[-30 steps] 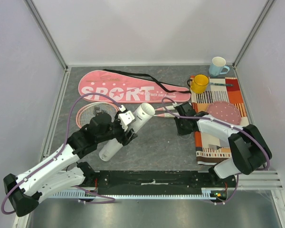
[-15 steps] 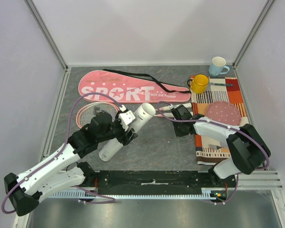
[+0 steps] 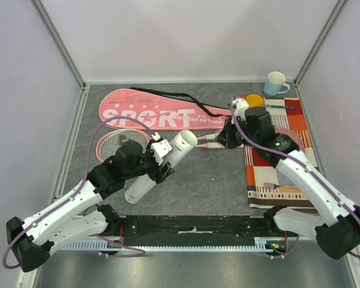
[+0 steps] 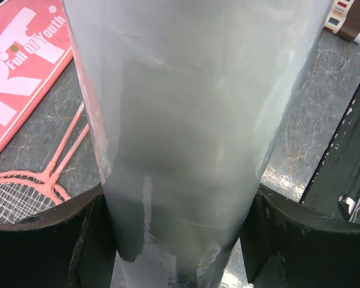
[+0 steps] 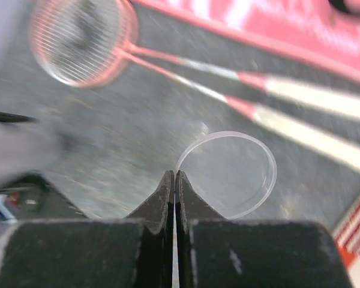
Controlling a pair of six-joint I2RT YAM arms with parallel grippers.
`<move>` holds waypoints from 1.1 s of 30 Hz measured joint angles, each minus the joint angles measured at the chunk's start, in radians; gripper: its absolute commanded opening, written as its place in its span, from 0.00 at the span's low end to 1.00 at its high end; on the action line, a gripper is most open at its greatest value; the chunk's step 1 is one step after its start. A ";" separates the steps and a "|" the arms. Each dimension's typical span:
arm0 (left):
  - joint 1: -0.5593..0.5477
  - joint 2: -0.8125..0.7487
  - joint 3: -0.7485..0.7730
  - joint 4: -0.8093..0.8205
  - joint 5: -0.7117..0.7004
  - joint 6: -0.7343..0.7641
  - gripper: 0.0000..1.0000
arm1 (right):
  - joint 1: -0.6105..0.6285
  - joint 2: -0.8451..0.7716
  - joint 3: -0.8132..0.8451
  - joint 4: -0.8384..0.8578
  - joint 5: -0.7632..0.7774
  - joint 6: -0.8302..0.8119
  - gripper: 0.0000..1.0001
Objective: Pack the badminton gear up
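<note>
My left gripper (image 3: 158, 166) is held wide open by the long white tube (image 3: 161, 164), which lies slanted with its open mouth toward the bag; its fingers (image 4: 60, 240) press both sides of the tube (image 4: 192, 120). My right gripper (image 5: 174, 175) is shut, pinching the rim of a clear round lid (image 5: 228, 177) held above the table. In the top view the right gripper (image 3: 225, 140) hangs over the racket handles (image 3: 209, 141). The pink "SPORT" bag (image 3: 162, 111) lies at the back. A pink racket head (image 3: 116, 143) rests in front of it, and two white handles (image 5: 312, 114) show below the lid.
The striped orange cloth (image 3: 275, 177) lies at the right under my right arm. A yellow cup (image 3: 254, 99) peeks out behind the right wrist, and a pale blue cup (image 3: 276, 83) stands at the back right corner. Walls close in the table on three sides.
The right gripper closed on the clear lid and lifted it off the table, swinging up and back toward the bag. The left arm and tube stayed put.
</note>
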 measured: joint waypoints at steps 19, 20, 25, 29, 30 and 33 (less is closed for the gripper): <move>0.000 0.025 0.000 0.011 0.032 0.000 0.15 | -0.031 0.025 0.437 -0.034 -0.713 0.029 0.00; 0.000 0.025 0.000 0.011 0.034 0.000 0.15 | -0.029 0.037 0.438 -0.043 -0.722 0.028 0.00; 0.000 0.025 0.000 0.011 0.047 0.000 0.15 | -0.021 0.082 0.439 -0.085 -0.754 0.021 0.00; 0.000 0.026 0.000 0.011 0.060 0.000 0.15 | -0.012 0.103 0.450 -0.105 -0.780 0.022 0.00; 0.000 0.026 0.000 0.011 0.061 0.000 0.15 | -0.006 0.109 0.455 -0.106 -0.785 0.022 0.00; 0.000 0.026 0.000 0.011 0.064 0.000 0.15 | 0.012 0.126 0.468 -0.112 -0.801 0.023 0.00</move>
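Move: The right hand, some 18 cm above the table, already holds the clear lid by its edge. The open mouth of the tube lies about 12 cm to its left, 5 cm back and 16 cm higher. The racket handles lie about 9 cm ahead and 2 cm to its right, down on the table; the pink bag's middle is some 24 cm ahead and 21 cm left, also down there. From the left hand gripping the tube, the mouth is about 10 cm right, 6 cm ahead and 15 cm up. The right hand, its fingers still shut on the lid's edge, climbs some 20 cm while swinging left and back to the tube's mouth, then sinks about 3 cm as it keeps easing left, ending roughly 8 cm farther left and 8 to 9 cm back. On the way the wrist turns about 50 degrees, mostly counter-clockwise with its left side rising, so the fingers go from slanting forward, left and down to pointing left and almost level, bringing the lid face-on close before the opening, while the left hand keeps its grip on the tilted tube and shifts it barely 1 cm to the right. ##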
